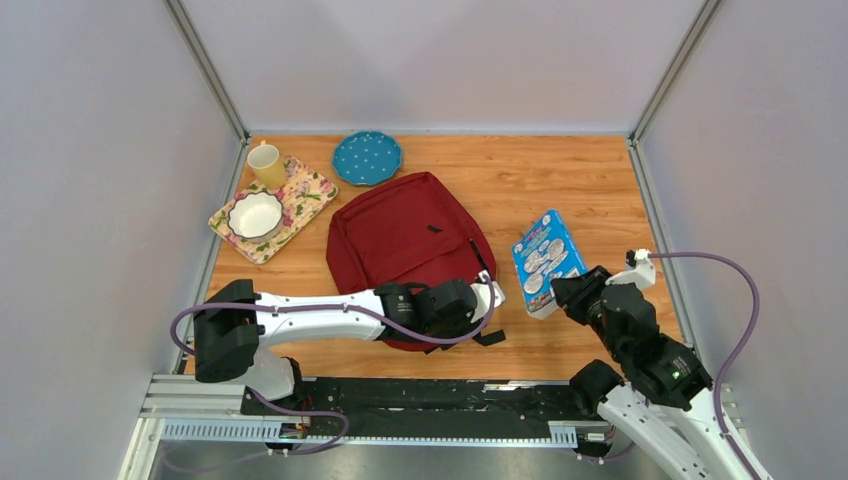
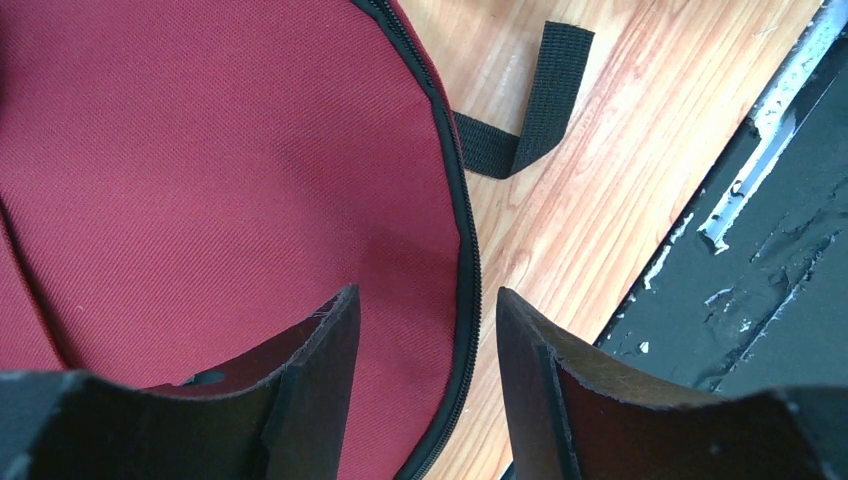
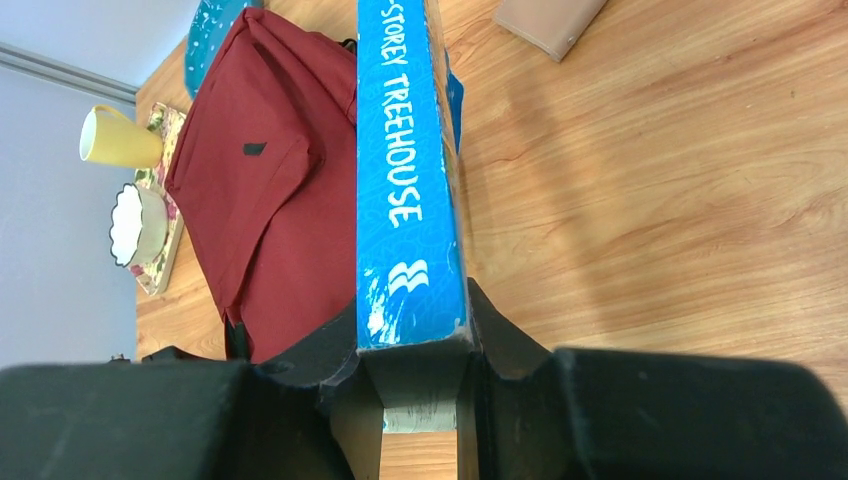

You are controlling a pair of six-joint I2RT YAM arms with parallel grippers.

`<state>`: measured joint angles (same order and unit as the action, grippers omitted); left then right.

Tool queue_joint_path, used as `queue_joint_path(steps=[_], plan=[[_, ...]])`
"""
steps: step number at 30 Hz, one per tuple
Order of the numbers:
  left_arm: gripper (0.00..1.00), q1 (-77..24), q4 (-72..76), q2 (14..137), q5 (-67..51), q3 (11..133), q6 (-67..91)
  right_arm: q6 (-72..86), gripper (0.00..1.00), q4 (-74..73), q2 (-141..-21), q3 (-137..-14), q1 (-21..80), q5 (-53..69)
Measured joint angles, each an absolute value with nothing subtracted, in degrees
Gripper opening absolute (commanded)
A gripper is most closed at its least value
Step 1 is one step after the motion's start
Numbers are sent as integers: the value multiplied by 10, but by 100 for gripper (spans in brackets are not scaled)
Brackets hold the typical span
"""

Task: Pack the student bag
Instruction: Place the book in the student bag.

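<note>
The student bag [image 1: 405, 235] lies flat mid-table, dark red with black zippers. My left gripper [image 1: 488, 296] hovers over its near right edge. In the left wrist view the left gripper [image 2: 425, 330] is open, its fingers [image 2: 325, 345] either side of the bag's [image 2: 200, 180] zipper seam [image 2: 465, 250], with nothing between them. My right gripper [image 1: 566, 294] is shut on the near end of a blue book [image 1: 547, 258], held right of the bag. In the right wrist view the book's spine [image 3: 405, 170] stands on edge in the right gripper [image 3: 415, 335], with the bag [image 3: 280, 190] to its left.
A floral tray [image 1: 305, 195] at the back left carries a yellow mug [image 1: 266, 165] and a white bowl [image 1: 255, 215]. A teal dotted plate [image 1: 367, 157] lies behind the bag. A black strap [image 2: 540, 110] trails toward the table's near edge. A tan flat object [image 3: 550, 20] lies beyond the book.
</note>
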<state>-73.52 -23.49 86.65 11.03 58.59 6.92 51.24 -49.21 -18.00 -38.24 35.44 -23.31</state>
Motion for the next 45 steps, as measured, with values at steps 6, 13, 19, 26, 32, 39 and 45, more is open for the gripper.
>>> queue_joint_path(steps=[6,13,19,26,32,39,45], plan=[[59,-739,-241,877,118,592,61,515,0,-491,-191,-382,354,-223],[43,-745,-251,896,144,595,58,518,0,-489,-198,-373,354,-213],[3,-747,-251,897,168,595,59,519,0,-486,-203,-373,354,-208],[0,-747,-248,897,192,595,58,520,0,-486,-203,-373,354,-206],[0,-747,-250,889,238,603,58,519,0,-491,-201,-373,354,-206],[0,-723,-259,845,303,684,57,519,0,-512,-176,-373,354,-184],[0,-695,-234,787,357,697,61,536,0,-530,-141,-373,354,-142]])
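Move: The edge of the student bag's flap lies almost between the left fingers, about 1 cm ahead, 1 cm to the left and 2 cm below; the black strap's end is some 9 cm right of that hand, 1 cm ahead and 8 cm lower. The right hand holds the book, whose middle is about 6 cm ahead, 2 cm left and 4 cm below. From it the bag's mouth, still covered, lies some 18 cm left, 2 cm back and 13 cm below. The left fingers dip about a centimetre, shut on the flap's zipped edge and, keeping the pinch, pull it up some 16 cm and forward about 8 cm, slightly left at the last, the wrist tipping the fingers upward and turning counter-clockwise. The right hand keeps its hold on the book, waits nearly still, then eases a little back and left towards the mouth. ##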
